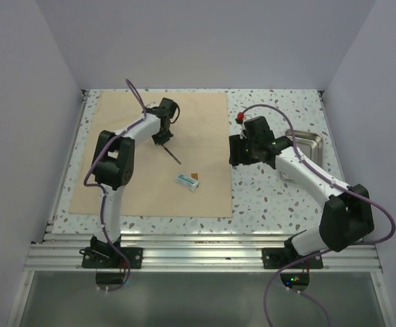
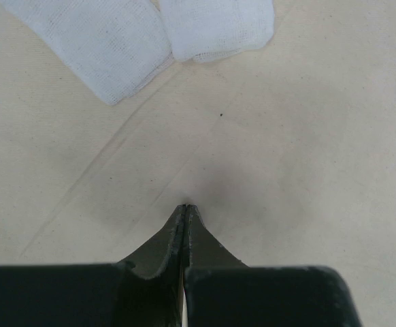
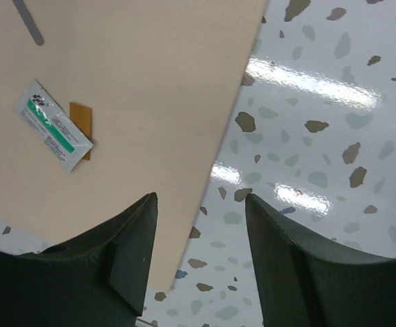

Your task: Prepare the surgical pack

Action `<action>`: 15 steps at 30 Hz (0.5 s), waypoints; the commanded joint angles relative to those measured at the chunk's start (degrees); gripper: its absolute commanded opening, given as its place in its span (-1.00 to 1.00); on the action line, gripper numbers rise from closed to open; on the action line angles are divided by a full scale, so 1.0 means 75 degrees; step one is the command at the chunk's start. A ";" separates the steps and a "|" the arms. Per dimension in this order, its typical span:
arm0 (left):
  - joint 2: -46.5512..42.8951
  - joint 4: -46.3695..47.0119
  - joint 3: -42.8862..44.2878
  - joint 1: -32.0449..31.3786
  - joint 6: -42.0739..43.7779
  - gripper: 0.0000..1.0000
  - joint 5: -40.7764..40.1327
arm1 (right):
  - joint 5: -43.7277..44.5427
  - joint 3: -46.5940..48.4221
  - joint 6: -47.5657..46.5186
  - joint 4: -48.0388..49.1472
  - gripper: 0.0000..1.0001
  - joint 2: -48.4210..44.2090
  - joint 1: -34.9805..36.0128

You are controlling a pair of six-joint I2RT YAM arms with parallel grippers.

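The tan sheet (image 1: 157, 153) lies flat on the left half of the table. My left gripper (image 2: 186, 208) is shut just above it; the tips sit close to the sheet's surface. Two white gauze squares (image 2: 96, 44) lie just ahead of it. In the top view the left gripper (image 1: 162, 138) is over the sheet's far part, and a thin metal instrument (image 1: 173, 156) is held in it. A small green-striped packet (image 3: 52, 122) rests on an orange tab (image 3: 84, 122). My right gripper (image 3: 199, 199) hangs open over the sheet's right edge. The steel tray (image 1: 309, 140) stands at the far right.
The speckled table (image 3: 320, 136) shows to the right of the sheet (image 3: 150, 82). White walls close in the back and both sides. A metal rail (image 1: 198, 253) runs along the near edge, where both arm bases are bolted.
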 commanded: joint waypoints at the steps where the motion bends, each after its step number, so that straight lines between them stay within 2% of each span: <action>1: -0.0638 0.0792 -0.0882 0.0019 0.0514 -1.00 0.0559 | -0.1101 0.0070 0.0310 0.1033 0.17 0.0369 0.0148; 9: -0.1424 0.1299 -0.1681 0.0019 0.0983 -1.00 0.0899 | -0.3174 0.0280 0.0697 0.3213 0.15 0.1881 0.0524; 15: -0.1918 0.1709 -0.2244 0.0019 0.1194 -1.00 0.1122 | -0.4043 0.1029 0.1025 0.4001 0.15 0.3192 0.0653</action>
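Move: The left hand already pinches the far end of the slim metal instrument, whose middle lies some 4 cm back and 4 cm to its right. From the open right hand that middle is about 11 cm ahead, 25 cm left and 12 cm below. The suture packet is roughly 2 cm back and 18 cm left of the right hand; the brown strip, half under the packet, is 1 cm ahead and 15 cm left. The open right hand sweeps about 13 cm left and down towards the instrument, which the left draws back. ##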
